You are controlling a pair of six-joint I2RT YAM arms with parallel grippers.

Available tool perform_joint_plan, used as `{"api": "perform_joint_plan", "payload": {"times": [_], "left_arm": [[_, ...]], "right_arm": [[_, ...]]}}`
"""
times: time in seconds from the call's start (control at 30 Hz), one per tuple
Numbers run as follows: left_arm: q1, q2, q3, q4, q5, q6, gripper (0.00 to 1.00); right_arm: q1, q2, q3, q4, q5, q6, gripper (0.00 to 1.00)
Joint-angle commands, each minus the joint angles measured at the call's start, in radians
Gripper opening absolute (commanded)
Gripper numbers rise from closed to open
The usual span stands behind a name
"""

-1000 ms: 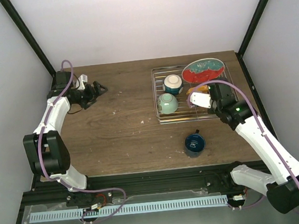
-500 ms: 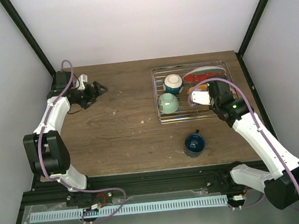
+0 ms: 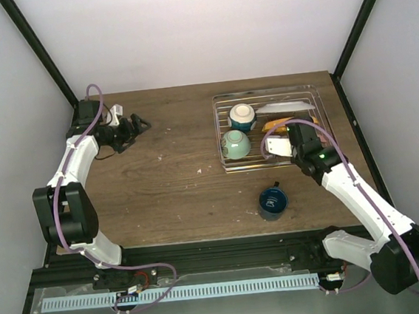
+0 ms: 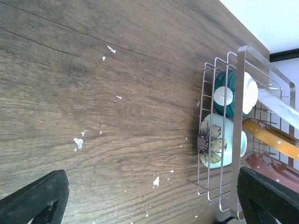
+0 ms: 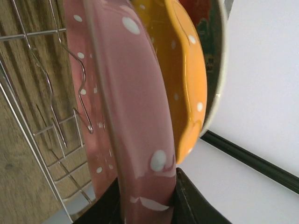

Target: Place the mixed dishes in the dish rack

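Note:
The dish rack point(image 3: 225, 129) holds the cream bowl with blue outside point(image 3: 242, 117) and the pale green bowl point(image 3: 236, 145). On edge in its right half stand the red-and-teal plate point(image 3: 285, 106) and the orange dotted plate point(image 3: 278, 124). My right gripper point(image 3: 279, 145) reaches into the rack's near right part. The right wrist view shows it point(image 5: 147, 196) shut on the rim of the pink dotted plate point(image 5: 135, 112), which stands upright beside the orange plate point(image 5: 187, 70). The dark blue mug point(image 3: 272, 202) sits on the table in front of the rack. My left gripper point(image 3: 138, 124) hovers open at the far left, holding nothing.
The left wrist view looks across bare wood with white specks towards the rack point(image 4: 239, 116) and the flowered green bowl point(image 4: 215, 142). Black frame posts point(image 3: 353, 32) and white walls close in the table on both sides.
My right gripper moved down with the pink plate. The red-and-teal plate tipped from face showing to standing on edge. The left arm stayed still.

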Motion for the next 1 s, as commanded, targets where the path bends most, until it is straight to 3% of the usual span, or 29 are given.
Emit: {"api": "perform_joint_plan", "payload": {"times": [0.0,0.2,0.33,0.4,0.5,0.6,0.8,0.97], "left_arm": [[0.004,0.013,0.014,0.006,0.0,0.003,1.0],[0.004,0.018,0.025,-0.002,-0.001,0.006,1.0],[0.004,0.024,0.025,-0.009,0.0,0.013,1.0],[0.004,0.027,0.02,-0.01,0.006,0.015,1.0],[0.004,0.033,0.014,0.001,0.038,0.014,1.0],[0.004,0.042,0.013,0.009,0.059,0.012,1.0],[0.001,0.046,0.014,0.019,0.079,0.018,1.0],[-0.042,0.033,0.028,0.0,0.023,0.062,1.0]], "right_arm": [[-0.003,-0.021,-0.042,0.102,-0.023,0.046,0.01],[-0.004,-0.016,-0.117,0.163,-0.026,0.051,0.03],[-0.004,-0.04,-0.131,0.209,-0.018,0.038,0.34],[-0.005,-0.066,-0.127,0.213,-0.029,0.034,0.58],[-0.005,-0.09,-0.109,0.173,-0.054,0.051,0.81],[-0.002,-0.08,-0.063,0.078,-0.103,0.137,0.96],[0.063,-0.011,0.056,-0.038,-0.322,0.394,1.0],[0.13,0.065,0.15,0.145,-0.53,0.602,1.0]]}}
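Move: The right hand still grips the pink plate by its upper rim, the plate's middle some 8 cm below and 1 cm ahead and to the left, over its rack slot. The orange plate stands about 5 cm ahead, 4 left; the red-and-green plate 10 ahead, 4 left; the green bowl 1 ahead, 21 left, low down; the teal bowl 10 ahead, 18 left. From the left hand, the pink plate is roughly 49 cm right, 10 back. Straight down first, the right hand lowers the gripped pink plate about 2 cm further into the rack behind the orange one. There its fingers open wide and let go of the rim while the hand eases up a little; then it swings left with gathering speed, ending some 9 cm over towards the two bowls, wrist rolling about 30 degrees, left side up. ##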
